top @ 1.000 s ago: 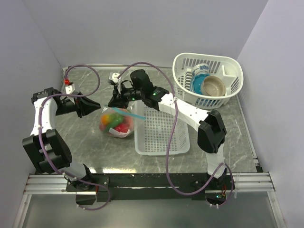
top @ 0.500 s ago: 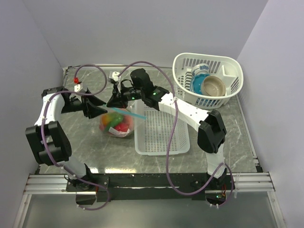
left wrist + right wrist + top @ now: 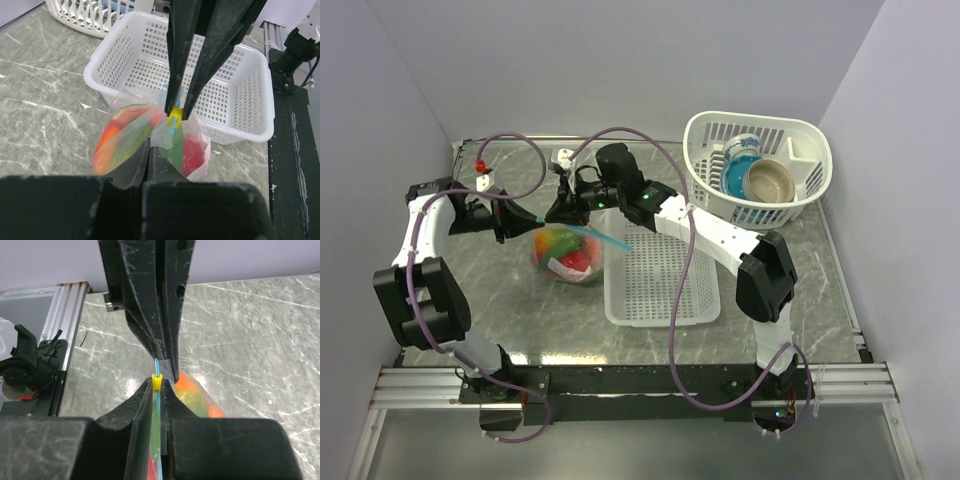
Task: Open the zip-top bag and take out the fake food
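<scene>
The zip-top bag (image 3: pixel 567 256) hangs just above the table's left half, clear, with a teal zip strip (image 3: pixel 605 241) on top. Inside shows the fake food (image 3: pixel 192 152), red, green and orange pieces. My right gripper (image 3: pixel 158 382) is shut on the zip strip at its yellow slider (image 3: pixel 174 113), coming at the bag from the far right (image 3: pixel 558 216). My left gripper (image 3: pixel 149 143) is shut on the clear plastic of the bag's top edge, right beside the slider, reaching in from the left (image 3: pixel 532 222). The two grippers' tips nearly touch.
A flat white slotted basket (image 3: pixel 665 285) lies right beside the bag on its right. An oval white basket (image 3: pixel 807 140) at the back right holds a blue bowl (image 3: pixel 735 178) and a tan bowl (image 3: pixel 770 180). Walls close in at left, back and right.
My left gripper moved slightly right beside the bag, then shut on the bag's top edge. The right gripper kept its hold; the bag shifted slightly.
</scene>
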`<state>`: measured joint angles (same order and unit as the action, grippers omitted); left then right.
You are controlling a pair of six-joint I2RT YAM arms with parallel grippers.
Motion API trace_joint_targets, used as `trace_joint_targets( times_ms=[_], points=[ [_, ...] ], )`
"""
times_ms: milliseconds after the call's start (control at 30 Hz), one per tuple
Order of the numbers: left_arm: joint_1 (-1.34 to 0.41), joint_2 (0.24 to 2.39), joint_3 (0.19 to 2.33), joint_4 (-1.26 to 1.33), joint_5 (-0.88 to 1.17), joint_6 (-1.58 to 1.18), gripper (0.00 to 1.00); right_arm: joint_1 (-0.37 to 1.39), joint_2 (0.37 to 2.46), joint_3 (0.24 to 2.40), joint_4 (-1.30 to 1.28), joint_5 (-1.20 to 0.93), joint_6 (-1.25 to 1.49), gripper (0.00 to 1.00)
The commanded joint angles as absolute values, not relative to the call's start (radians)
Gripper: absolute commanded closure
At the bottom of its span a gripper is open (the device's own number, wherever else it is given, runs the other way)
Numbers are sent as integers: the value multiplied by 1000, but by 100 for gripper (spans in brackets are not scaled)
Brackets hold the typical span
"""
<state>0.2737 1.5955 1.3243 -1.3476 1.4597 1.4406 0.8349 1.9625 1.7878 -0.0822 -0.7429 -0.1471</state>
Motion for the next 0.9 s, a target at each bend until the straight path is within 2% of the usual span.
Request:
trace_joint_targets(
  times_ms=[0, 200, 467, 700, 867],
  points=[
    [307, 1513, 1371, -1376, 1548, 1405, 99, 816, 1919, 1779, -66, -713, -166, 100],
    [445, 1496, 1385, -1376, 1557, 1365, 99, 790, 1908, 1727, -51, -715, -156, 100],
    [474, 1460, 1374, -1376, 1560, 1353, 99, 779, 1916, 1707, -46, -718, -149, 100],
    [560, 1473, 1465, -1373, 1597, 1327, 99, 769, 1921, 1674, -109, -641, -195, 100],
    [681, 1537, 1538, -1374, 1648, 1333, 99, 747, 1844, 1534, -11, -614, -135, 100]
  ],
)
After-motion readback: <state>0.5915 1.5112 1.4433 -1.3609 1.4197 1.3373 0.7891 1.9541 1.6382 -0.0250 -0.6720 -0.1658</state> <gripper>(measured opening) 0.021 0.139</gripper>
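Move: My closed left fingers already hold the end of the zip-top bag's blue strip, with the yellow slider about 2 cm to their right and 1 cm nearer me, pinched between my right fingertips. The fake food in the bag lies some 4 cm right of my left hand, 6 cm back and about 10 cm lower. The white crate's middle is about 22 cm right, 10 cm back and 16 cm below that hand. I pull the strip end away from the slider with my left hand, about 10 cm left in two spurts with a brief near-stop between, rising 4 or 5 cm and swinging some 20 degrees counter-clockwise. My right fingers keep their pinch on the yellow slider while that hand sinks about 5 cm and eases a little forward and right. Both grips stay shut. ##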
